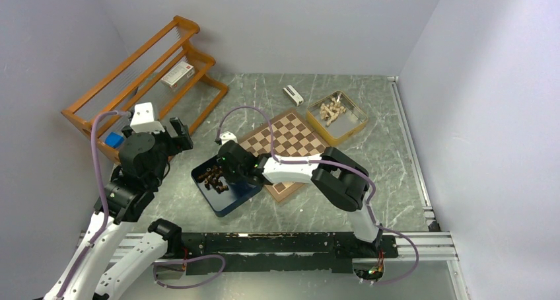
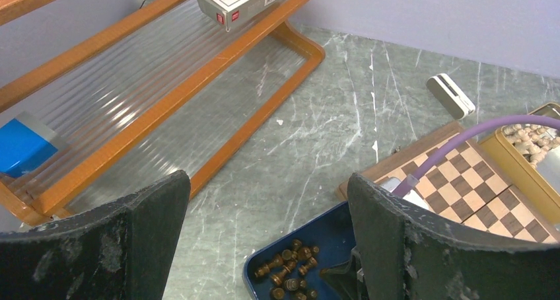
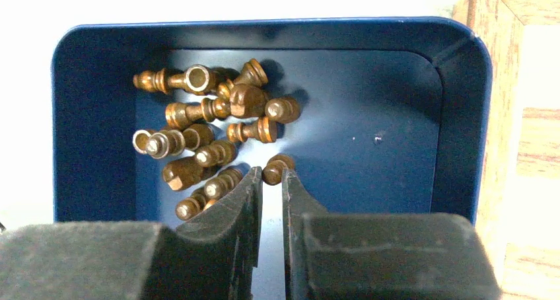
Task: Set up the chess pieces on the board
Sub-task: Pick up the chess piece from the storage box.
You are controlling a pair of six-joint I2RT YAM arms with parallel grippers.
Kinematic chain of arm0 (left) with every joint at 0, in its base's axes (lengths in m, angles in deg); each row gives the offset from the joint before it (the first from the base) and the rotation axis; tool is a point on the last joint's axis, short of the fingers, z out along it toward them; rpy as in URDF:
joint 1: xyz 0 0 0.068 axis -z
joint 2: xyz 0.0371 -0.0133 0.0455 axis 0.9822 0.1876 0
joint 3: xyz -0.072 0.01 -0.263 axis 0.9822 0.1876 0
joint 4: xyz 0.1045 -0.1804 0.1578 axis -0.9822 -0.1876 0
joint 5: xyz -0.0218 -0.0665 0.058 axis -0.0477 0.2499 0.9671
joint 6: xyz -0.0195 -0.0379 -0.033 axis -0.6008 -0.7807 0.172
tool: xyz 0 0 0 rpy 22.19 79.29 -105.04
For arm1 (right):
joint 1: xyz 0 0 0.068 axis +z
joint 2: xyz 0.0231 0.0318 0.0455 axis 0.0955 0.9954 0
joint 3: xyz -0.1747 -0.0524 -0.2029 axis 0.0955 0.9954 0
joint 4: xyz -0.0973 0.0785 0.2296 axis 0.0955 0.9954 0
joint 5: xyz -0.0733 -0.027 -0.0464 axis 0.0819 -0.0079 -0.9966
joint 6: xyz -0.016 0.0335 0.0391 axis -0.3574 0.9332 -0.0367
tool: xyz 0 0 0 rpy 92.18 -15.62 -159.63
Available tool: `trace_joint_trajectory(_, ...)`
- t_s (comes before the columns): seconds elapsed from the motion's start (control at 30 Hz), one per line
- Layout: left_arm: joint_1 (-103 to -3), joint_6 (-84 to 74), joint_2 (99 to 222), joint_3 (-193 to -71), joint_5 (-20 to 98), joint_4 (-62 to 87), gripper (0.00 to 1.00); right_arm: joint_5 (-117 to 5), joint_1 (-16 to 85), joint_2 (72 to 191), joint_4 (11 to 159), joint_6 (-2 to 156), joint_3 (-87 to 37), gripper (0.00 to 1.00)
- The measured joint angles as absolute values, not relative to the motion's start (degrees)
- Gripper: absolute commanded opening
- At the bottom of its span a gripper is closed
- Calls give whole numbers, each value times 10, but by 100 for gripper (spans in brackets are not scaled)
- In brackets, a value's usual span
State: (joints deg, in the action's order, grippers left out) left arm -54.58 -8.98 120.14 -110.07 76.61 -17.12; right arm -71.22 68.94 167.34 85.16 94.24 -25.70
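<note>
Several dark brown chess pieces [image 3: 205, 125] lie in a heap in a dark blue box [image 3: 86, 115]; they also show in the top view [image 1: 214, 177] and the left wrist view [image 2: 290, 270]. My right gripper [image 3: 272, 178] reaches into the box, its jaws nearly closed and pinching one dark piece [image 3: 277, 164] at the tips. The chessboard [image 1: 290, 138] lies just right of the box with no pieces showing on it. My left gripper [image 1: 181, 133] is open and empty, held above the table left of the box.
A gold tin [image 1: 360, 125] with pale beige pieces stands behind the board on the right. A small white box [image 1: 292, 95] lies behind the board. An orange wooden rack [image 1: 145, 75] with a carton and a blue item stands at the back left.
</note>
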Motion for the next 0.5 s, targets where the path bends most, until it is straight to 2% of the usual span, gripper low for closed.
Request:
trace_joint_trajectory(0.23,-546,-90,1202,-1098,765,-171,93,-717,689,1640,855,941,-238,12)
trace_joint_trajectory(0.5,-546,-87,1204,-1092,750,-169,94,-727,688,1546,857,936,-217,11)
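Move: The right hand has its fingers already shut on a dark chess piece, low in the blue storage box. The chessboard's middle lies some 20 cm to its right and 7 cm ahead, at about the same height; the heap of remaining dark pieces is about 4 cm left and 1 cm back, slightly lower. From the raised left hand, the board's middle is roughly 36 cm right, 6 cm ahead and 27 cm below. Keeping its pinch on the dark piece, the right hand draws it almost straight up off the box floor, away from the heap beside it: slow at first, then quickly, about 8 cm in all. The pointing fingers tip up by less than 10 degrees on the way and stay shut. ##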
